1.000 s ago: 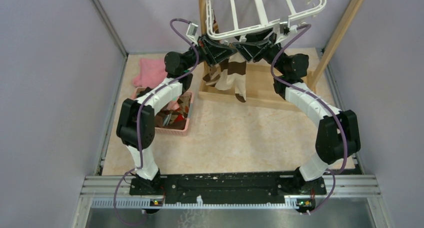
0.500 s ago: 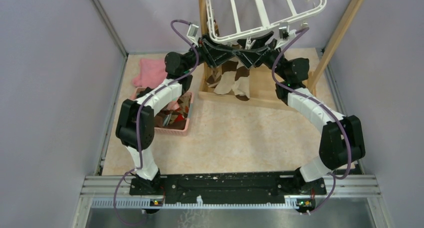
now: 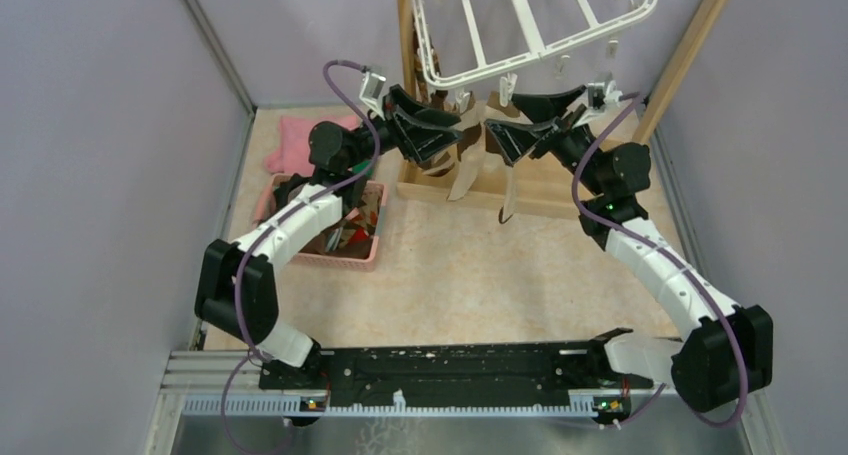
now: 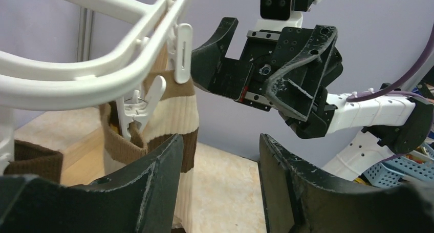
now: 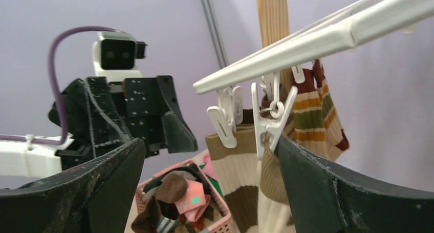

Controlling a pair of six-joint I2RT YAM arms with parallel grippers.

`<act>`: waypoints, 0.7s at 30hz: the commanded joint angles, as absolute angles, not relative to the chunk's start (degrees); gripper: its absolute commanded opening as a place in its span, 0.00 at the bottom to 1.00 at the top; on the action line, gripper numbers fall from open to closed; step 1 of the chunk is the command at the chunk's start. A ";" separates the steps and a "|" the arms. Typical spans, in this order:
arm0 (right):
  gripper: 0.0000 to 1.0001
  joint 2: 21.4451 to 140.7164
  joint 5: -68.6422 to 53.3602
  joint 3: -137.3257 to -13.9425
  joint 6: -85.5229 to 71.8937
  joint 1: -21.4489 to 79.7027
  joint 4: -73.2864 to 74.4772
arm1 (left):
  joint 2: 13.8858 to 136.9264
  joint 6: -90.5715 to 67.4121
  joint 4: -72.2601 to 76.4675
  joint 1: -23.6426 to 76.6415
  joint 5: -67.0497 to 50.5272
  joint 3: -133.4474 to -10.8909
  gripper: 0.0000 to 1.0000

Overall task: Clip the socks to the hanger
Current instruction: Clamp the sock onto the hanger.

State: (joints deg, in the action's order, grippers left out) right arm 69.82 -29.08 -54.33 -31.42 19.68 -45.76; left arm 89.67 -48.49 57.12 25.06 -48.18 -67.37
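The white hanger (image 3: 478, 72) hangs from the wooden frame at the back. Two brown-and-cream socks (image 3: 468, 165) (image 3: 510, 180) dangle from clips on its near rim. In the right wrist view each cuff sits in a white clip (image 5: 225, 118), and a red, green and tan banded sock (image 5: 312, 115) hangs behind them. My left gripper (image 3: 455, 138) stands open just left of the socks, holding nothing. My right gripper (image 3: 503, 115) stands wide open just right of them, also holding nothing. One sock (image 4: 174, 105) shows past the left finger in the left wrist view.
A pink basket (image 3: 350, 258) with several more socks sits on the floor at the left. A pink cloth (image 3: 300, 140) lies behind it. The wooden frame's base (image 3: 560, 200) and slanted post (image 3: 690, 55) stand under and to the right of the hanger. Purple walls close in both sides.
Both grippers opened and drew apart, the left to the left and the right to the right. The sock they held between them now hangs free from its clip. The hanger barely moved.
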 commanded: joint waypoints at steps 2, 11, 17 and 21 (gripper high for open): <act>0.99 62.49 -23.94 -49.80 -25.73 19.25 -38.53 | 82.68 -42.57 54.46 25.40 -49.70 -62.40 0.66; 0.99 50.60 -18.73 -43.02 -19.29 19.25 -26.06 | 68.34 -30.63 41.19 25.40 -46.90 -52.02 0.78; 0.99 44.31 -15.75 -40.91 -15.40 19.24 -18.74 | 58.34 -24.72 32.65 25.40 -43.47 -46.42 0.89; 0.99 40.97 -12.60 -39.74 -15.80 19.25 -14.77 | 52.47 -22.98 24.61 25.36 -41.02 -43.07 0.99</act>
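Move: The just-clipped striped sock hangs from its clip about 4 cm ahead of the right hand and level with it sideways, the clip itself some 2 cm higher. The next clip, also holding a striped sock, is 7 cm to the left of that hand and 4 cm ahead, at about the same height. For the left hand, the sock's clip lies roughly 5 cm ahead and 10 cm to the right; the next clip is 5 cm ahead and only 3 cm to the right. The clipped sock is left on the hanger as both hands back away, neither holding it. The left hand draws back about 9 cm and left, sinking slightly while its half-open fingers spread nearly wide. The right hand, already wide open, goes right, down and back by 5–6 cm each way, turning some 15 degrees clockwise. ##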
